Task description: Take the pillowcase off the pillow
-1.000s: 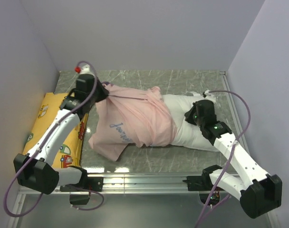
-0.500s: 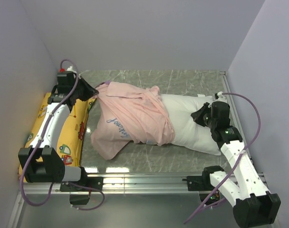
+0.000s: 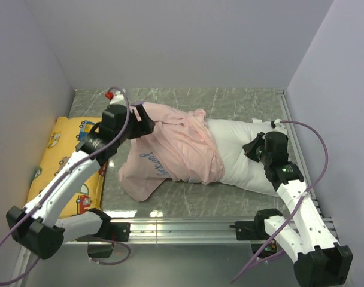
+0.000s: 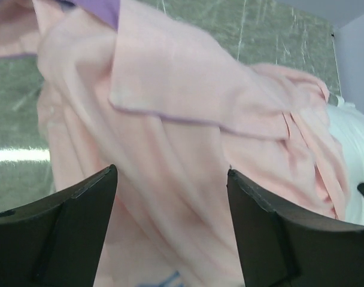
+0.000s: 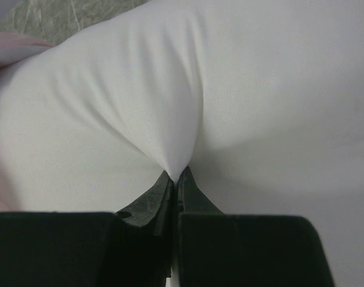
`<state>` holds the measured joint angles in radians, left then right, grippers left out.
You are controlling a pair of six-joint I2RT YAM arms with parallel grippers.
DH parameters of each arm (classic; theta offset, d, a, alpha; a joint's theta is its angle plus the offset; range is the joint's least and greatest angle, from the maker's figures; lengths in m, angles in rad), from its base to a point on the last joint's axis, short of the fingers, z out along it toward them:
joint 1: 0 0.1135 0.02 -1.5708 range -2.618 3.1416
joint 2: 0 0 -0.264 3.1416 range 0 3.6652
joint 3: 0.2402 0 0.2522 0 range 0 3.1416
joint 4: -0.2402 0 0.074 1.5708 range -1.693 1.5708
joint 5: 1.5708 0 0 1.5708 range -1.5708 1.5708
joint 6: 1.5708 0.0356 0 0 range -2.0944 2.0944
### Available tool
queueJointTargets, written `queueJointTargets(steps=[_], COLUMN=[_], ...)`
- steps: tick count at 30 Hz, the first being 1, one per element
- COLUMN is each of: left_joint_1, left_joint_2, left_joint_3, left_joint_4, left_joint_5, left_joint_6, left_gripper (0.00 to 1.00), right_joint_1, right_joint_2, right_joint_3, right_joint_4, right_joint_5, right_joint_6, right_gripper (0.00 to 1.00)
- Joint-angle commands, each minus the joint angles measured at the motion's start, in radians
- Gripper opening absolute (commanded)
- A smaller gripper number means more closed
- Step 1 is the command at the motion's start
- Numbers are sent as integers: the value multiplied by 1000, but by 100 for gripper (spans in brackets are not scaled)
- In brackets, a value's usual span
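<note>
The pillowcase (image 3: 173, 152) lies inside out, pale pink, bunched over the left half of the white pillow (image 3: 239, 158); a purple edge shows in the left wrist view (image 4: 170, 113). The pillow's right half is bare. My left gripper (image 3: 147, 124) is open and empty, hovering over the pillowcase's far left corner; its fingers (image 4: 68, 233) frame pink cloth. My right gripper (image 3: 252, 147) is shut on a pinch of the white pillow (image 5: 176, 107), near the pillow's right end.
A yellow vehicle-print pillow (image 3: 62, 164) lies along the left wall. The grey marble tabletop (image 3: 188, 200) shows in front of and behind the pillow. Walls close in left, right and back. A metal rail (image 3: 182, 228) runs along the near edge.
My left gripper let go of the pillowcase corner it had pulled left, and swung back right over the pink cloth, open. The pillowcase slackened. My right gripper stays pinched on the pillow.
</note>
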<state>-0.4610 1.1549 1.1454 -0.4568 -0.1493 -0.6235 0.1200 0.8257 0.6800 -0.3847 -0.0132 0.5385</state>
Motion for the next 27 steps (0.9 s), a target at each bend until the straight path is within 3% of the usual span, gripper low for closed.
queueJointTargets(steps=[1,7,10,13,14,16,17,18,20,22,27], left_joint_1=[-109,-312,-347,-352,-350,-350,-352,-350,-350,-350,-350], left_joint_2=[-79,-132,-104,-71,-69,-84,-89,-90,-90,-81,-73], left_joint_3=[-94,-202,-237,-242,-243,-254,-257,-259,-259,-263,-292], left_joint_4=[-46,-42,-8,0,-2,15,18,17,14,9,32], left_joint_5=[-163,-242,-259,-288,-302,-323,-325,-341,-348,-349,-345], left_joint_6=[-73,-208,-243,-272,-286,-286,-285,-285,-282,-285,-278], left_gripper=[79,80,82,72,55,34,19,13,2,0,1], right_joint_1=[32,89,112,125,132,164,181,220,266,329,461], right_joint_2=[-22,-25,-30,-39,-43,-51,-51,-50,-36,-13,107], right_joint_3=[-13,-7,-11,12,39,79,104,148,211,231,259], right_joint_4=[-34,-43,-46,-86,-103,-166,-184,-201,-249,-249,-234], right_joint_5=[145,209,234,246,251,275,279,277,292,276,286], right_joint_6=[-3,11,14,-1,-21,-49,-61,-89,-100,-112,-118], right_gripper=[0,0,0,0,4,27,39,54,63,74,86])
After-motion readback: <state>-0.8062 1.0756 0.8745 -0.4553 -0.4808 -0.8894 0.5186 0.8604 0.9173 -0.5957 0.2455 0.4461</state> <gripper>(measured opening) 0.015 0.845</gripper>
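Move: The left part of the pillowcase lies about 7 cm back, 4 cm to the right and 8 cm below my open left hand. From that hand, the white pillow is some 31 cm right, 7 cm back, and the yellow pillow about 28 cm left, 11 cm back, both roughly 9 cm lower. My closed right hand still grips the pillow's cover, with the pillowcase's right edge about 12 cm to its left, 1 cm back and 3 cm lower. I bring my open left hand down and back, some 8 cm down and 7 back and a little right, onto the left part of the pillowcase, then shut the fingers and pinch a fold of the pink cloth. My right hand keeps its grip on the white pillow at first, then opens, lets go and swings about 6 cm left and 5 up, back slightly, towards the pillowcase's edge, turning some 15 degrees counter-clockwise. ##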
